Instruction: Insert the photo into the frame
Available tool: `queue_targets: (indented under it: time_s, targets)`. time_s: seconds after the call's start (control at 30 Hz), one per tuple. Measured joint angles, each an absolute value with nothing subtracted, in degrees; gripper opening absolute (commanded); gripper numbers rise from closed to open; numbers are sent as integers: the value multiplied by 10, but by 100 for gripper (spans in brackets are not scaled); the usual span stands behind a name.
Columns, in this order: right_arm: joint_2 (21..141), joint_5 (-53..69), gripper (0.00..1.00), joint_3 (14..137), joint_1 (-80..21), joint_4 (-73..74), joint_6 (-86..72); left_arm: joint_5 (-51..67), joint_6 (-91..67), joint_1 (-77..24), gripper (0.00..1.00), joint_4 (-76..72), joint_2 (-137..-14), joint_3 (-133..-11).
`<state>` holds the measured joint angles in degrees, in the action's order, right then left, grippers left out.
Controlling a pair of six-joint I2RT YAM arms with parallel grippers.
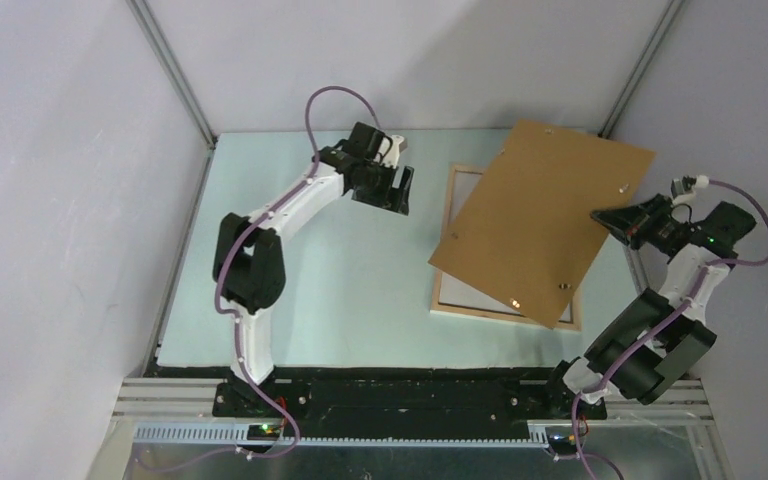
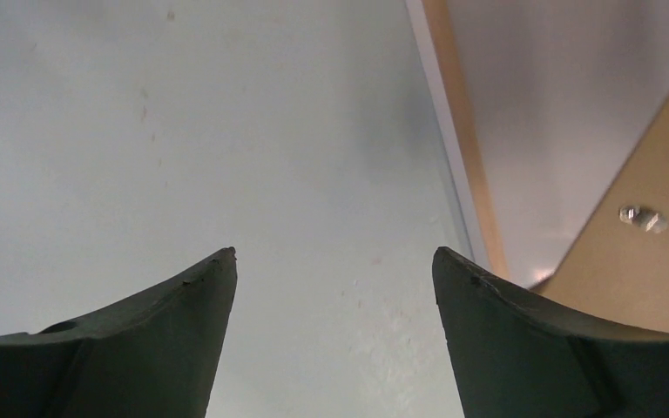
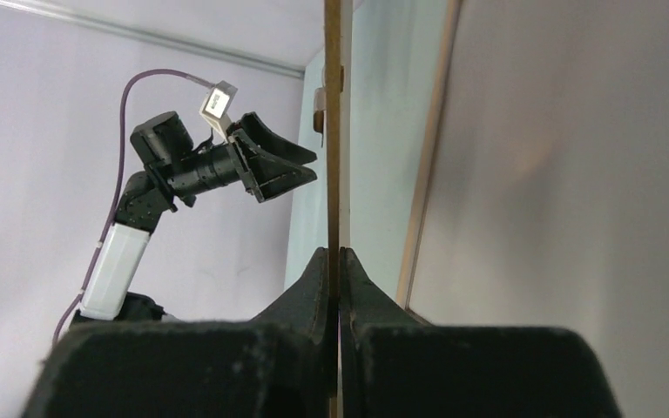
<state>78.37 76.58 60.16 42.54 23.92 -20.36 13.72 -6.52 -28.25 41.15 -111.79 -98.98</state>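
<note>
The frame [image 1: 448, 200], thin pale wood rails, lies flat on the table right of centre; its rail [image 2: 462, 131] also shows in the left wrist view. Only a pale grey surface shows inside it. The photo is out of view. My right gripper [image 1: 600, 216] is shut on the right edge of a brown backing board [image 1: 545, 215], holding it tilted above the frame and covering most of it. In the right wrist view the board's thin edge [image 3: 332, 131] stands upright between the closed jaws [image 3: 334, 252]. My left gripper [image 1: 400, 190] hangs open and empty left of the frame, over bare table [image 2: 334, 254].
The pale green table [image 1: 340, 280] is walled by white panels at the left, back and right. Small metal clips [image 2: 643, 217] stick out of the board's face. The left arm [image 3: 226, 165] shows beyond the board in the right wrist view.
</note>
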Motion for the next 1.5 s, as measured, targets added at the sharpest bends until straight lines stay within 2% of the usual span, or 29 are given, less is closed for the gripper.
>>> queue_targets:
  time_s: [0.3, 0.47, 0.63, 0.9, 1.37, 1.43, 1.5]
  targets:
    - [869, 779, 0, 668, 503, 575, 148, 91, -132, -350, 80, 398, -1246, -1101]
    - [918, 780, 0, 709, 528, 743, 336, 76, -159, -389, 71, 397, -1300, -1152]
    - [956, 770, 0, 717, 549, 823, 449, 72, -180, -411, 59, 395, -1339, -1177]
    - [954, 761, 0, 717, 558, 861, 495, 78, -196, -413, 46, 396, -1369, -1177]
    - [948, 760, 0, 717, 558, 867, 498, 103, -210, -412, 42, 395, -1383, -1177]
    - [946, 760, 0, 717, 558, 867, 498, 107, -211, -412, 39, 395, -1385, -1177]
    - [945, 761, 0, 717, 557, 867, 498, 108, -212, -412, 32, 395, -1385, -1177]
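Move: The frame's left bar, bare at its middle, lies about 13 cm to the right of my open left hand, 2 cm back and 12 cm below. The frame's middle is some 29 cm to that hand's right and 2 cm back. My right hand already holds the brown backing board by its right edge, the board's middle about 12 cm to its left and 1 cm back; the frame's middle is some 6 cm ahead of that hand, 11 cm left and 23 cm below. My left hand sweeps about 13 cm right and down to the frame's left bar, then mostly sinks the rest of some 11 cm while its fingers narrow to about half their gap and come over the bar, one on each side, tilting some 10 degrees. Meanwhile my right hand keeps its pinch on the backing board and draws it roughly 6 cm back, 5 cm down and 3 cm right, then holds it there. ##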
